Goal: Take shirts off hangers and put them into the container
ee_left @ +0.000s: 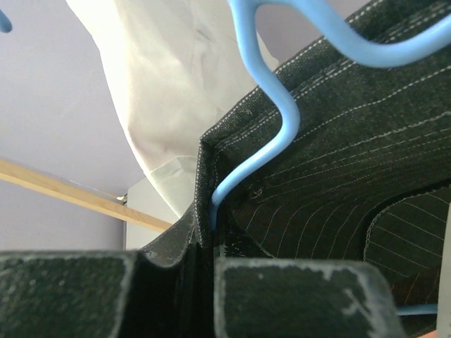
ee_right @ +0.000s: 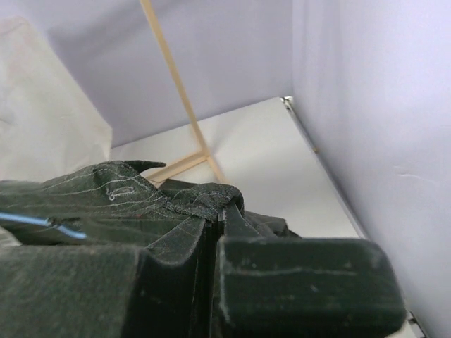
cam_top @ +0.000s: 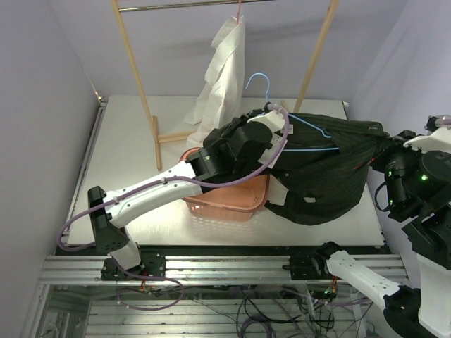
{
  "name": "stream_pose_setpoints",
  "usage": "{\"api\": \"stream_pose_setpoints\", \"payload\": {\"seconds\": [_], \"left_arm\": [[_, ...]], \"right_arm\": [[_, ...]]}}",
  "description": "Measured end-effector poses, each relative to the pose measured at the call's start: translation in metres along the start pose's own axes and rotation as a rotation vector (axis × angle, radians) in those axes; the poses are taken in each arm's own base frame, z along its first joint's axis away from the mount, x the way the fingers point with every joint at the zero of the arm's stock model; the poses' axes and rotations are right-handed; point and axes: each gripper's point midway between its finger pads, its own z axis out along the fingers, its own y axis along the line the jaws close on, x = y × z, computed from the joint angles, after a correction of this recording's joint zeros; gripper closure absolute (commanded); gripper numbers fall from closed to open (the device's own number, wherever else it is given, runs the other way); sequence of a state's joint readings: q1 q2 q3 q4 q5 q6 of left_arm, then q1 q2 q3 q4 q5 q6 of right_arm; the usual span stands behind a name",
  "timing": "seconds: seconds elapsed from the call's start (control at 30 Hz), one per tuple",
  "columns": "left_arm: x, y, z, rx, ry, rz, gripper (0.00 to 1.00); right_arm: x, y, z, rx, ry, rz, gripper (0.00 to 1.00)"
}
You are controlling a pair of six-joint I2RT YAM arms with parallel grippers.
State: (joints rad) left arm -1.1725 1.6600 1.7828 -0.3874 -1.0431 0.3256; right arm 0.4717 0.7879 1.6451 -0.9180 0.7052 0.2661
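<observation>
The dark pinstriped shirt (cam_top: pixel 331 176) hangs stretched between my two grippers above the table, draped on the light blue hanger (cam_top: pixel 310 128). My left gripper (cam_top: pixel 280 116) is shut on the blue hanger's wire (ee_left: pixel 278 141) where it enters the shirt's edge (ee_left: pixel 352 176). To the right, my right gripper (cam_top: pixel 384 144) is shut on a fold of the same shirt (ee_right: pixel 84 204). The cream-white shirt (cam_top: pixel 225 70) hangs from the pink hanger (cam_top: pixel 240 10) on the rack rail. The salmon-pink container (cam_top: pixel 232 201) sits on the table under my left arm, partly hidden by it.
The wooden rack frame (cam_top: pixel 137 77) stands at the back of the table, its foot bar (cam_top: pixel 173 137) next to the container. Walls close in on both sides. The dark shirt's lower hem reaches the table near its white tag (cam_top: pixel 309 200).
</observation>
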Motion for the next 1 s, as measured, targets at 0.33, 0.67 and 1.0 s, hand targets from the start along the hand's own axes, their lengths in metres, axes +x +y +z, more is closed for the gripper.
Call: {"api": "stream_pose_setpoints", "payload": {"seconds": [0.33,0.67,1.0], "left_arm": [[0.010,0.009,-0.010,0.032,-0.041,-0.019,0.93],[0.018,-0.010,-0.006,0.072,-0.058,-0.006,0.93],[0.013,-0.015,-0.006,0.112,-0.089,0.031,0.93]], "right_arm": [[-0.015,0.001,0.018,0.084,-0.004,-0.096,1.00],[-0.054,0.013,0.026,0.078,-0.071,-0.130,1.00],[-0.037,0.027,0.034,0.031,-0.010,-0.152,0.36]]}}
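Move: About 7 cm to the left of the right hand, level with it forward and some 6 cm lower, lies the blue hanger's right end; from the left hand this end is roughly 12 cm right and 5 cm back, about as high. The container sits some 8 cm back, 8 cm left and 32 cm below the left hand; the white shirt hangs about 13 cm ahead of that hand, 8 cm left and 8 cm lower. Lifting the dark shirt's right shoulder, still pinched, the right hand rises about 5 cm and works forward some 4 cm, rolling nearly 10 degrees so its left side dips, to draw the cloth past the hanger's end; it then sinks slightly as its fingers open and let go. The left hand keeps its pinch on hanger neck and collar, easing down about 2 cm and turning a little clockwise. ##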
